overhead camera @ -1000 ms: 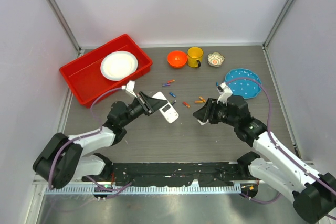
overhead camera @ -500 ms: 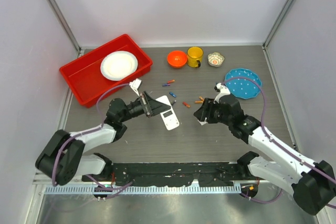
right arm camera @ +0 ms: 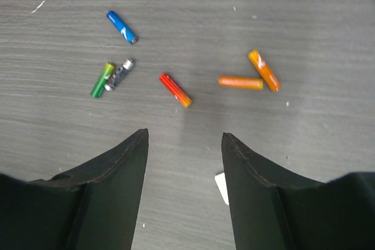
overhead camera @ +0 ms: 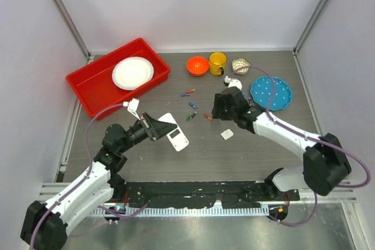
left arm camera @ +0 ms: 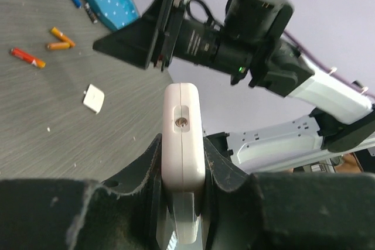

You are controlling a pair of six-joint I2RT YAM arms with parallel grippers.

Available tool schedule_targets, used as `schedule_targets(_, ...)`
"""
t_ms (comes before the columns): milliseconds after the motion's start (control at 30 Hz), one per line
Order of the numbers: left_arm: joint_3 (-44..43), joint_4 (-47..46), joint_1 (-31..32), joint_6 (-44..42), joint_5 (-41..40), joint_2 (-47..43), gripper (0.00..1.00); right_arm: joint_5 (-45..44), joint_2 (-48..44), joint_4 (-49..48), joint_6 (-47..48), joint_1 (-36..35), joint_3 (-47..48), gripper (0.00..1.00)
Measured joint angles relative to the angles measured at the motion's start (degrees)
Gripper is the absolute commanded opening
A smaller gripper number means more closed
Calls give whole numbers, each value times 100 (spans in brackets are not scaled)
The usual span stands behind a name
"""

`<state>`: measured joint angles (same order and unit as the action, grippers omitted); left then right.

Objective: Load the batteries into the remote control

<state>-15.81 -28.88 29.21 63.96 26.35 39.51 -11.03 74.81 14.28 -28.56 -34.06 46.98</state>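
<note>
The white remote control (overhead camera: pixel 176 137) is clamped edge-on in my left gripper (overhead camera: pixel 156 128), which is shut on it well above the table; in the left wrist view the remote control (left arm camera: pixel 183 127) stands between both fingers. My right gripper (overhead camera: pixel 220 107) hovers open and empty over the batteries. In the right wrist view, beyond the right gripper (right arm camera: pixel 184 137), lie a red battery (right arm camera: pixel 175 90), two orange ones (right arm camera: pixel 240 82), a green one (right arm camera: pixel 102 79), a dark one (right arm camera: pixel 120 72) and a blue one (right arm camera: pixel 122 26). A small white cover piece (overhead camera: pixel 227 134) lies flat on the table.
A red bin (overhead camera: pixel 88 86) holding a white plate (overhead camera: pixel 133 72) stands at the back left. An orange bowl (overhead camera: pixel 197 65), a yellow mug (overhead camera: pixel 218 62) and a small patterned bowl (overhead camera: pixel 240 65) line the back. A blue plate (overhead camera: pixel 270 93) sits right of the right arm.
My left arm drew back to the left and nearer with the remote. My right arm moved farther away and lower over the batteries, and the white cover piece now lies on the table.
</note>
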Motion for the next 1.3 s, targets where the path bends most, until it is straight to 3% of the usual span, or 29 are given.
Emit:
schedule_targets(267,103,-345,-9,205,564,553,0,-874,1180,262,527,-192,1001,51)
schedule_targets(533,256,-1709,-9,752,1217,1128,0,-992,1294,249,544,-177,946,52)
schedule_targets(700,267,-2074,-9,848,1377,1189,0,-1178,1292,164,472,-177,831,52)
schedule_targets(900,284,-2129,-9,848,1423,1130,0,-1292,1156,-22,470,-173,570,51)
schedule_targets(1300,293,-1703,-9,649,1425,872,0,-1342,999,-282,505,66,533,33)
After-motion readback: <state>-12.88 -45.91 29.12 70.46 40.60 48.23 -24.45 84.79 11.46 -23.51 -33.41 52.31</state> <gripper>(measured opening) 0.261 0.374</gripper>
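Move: The two orange batteries lie on the table some 5 cm ahead of the right hand, 4 cm to its right and roughly 9 cm below. From that hand, the red battery is about 4 cm ahead and 3 cm left, and the white battery cover some 6 cm back and 5 cm right, all at table height. From the left hand, which holds the remote aloft, the orange batteries are about 17 cm ahead, 29 cm right and 22 cm lower. Forward about 5 cm, with a late drift to the right, the empty right hand goes towards the orange batteries, dipping a couple of centimetres and then rising slightly, its left side rolling down while the fingers partly close above the table. The left hand, still gripping the remote, draws back some 3 cm and a little right, turning about 15 degrees clockwise. ##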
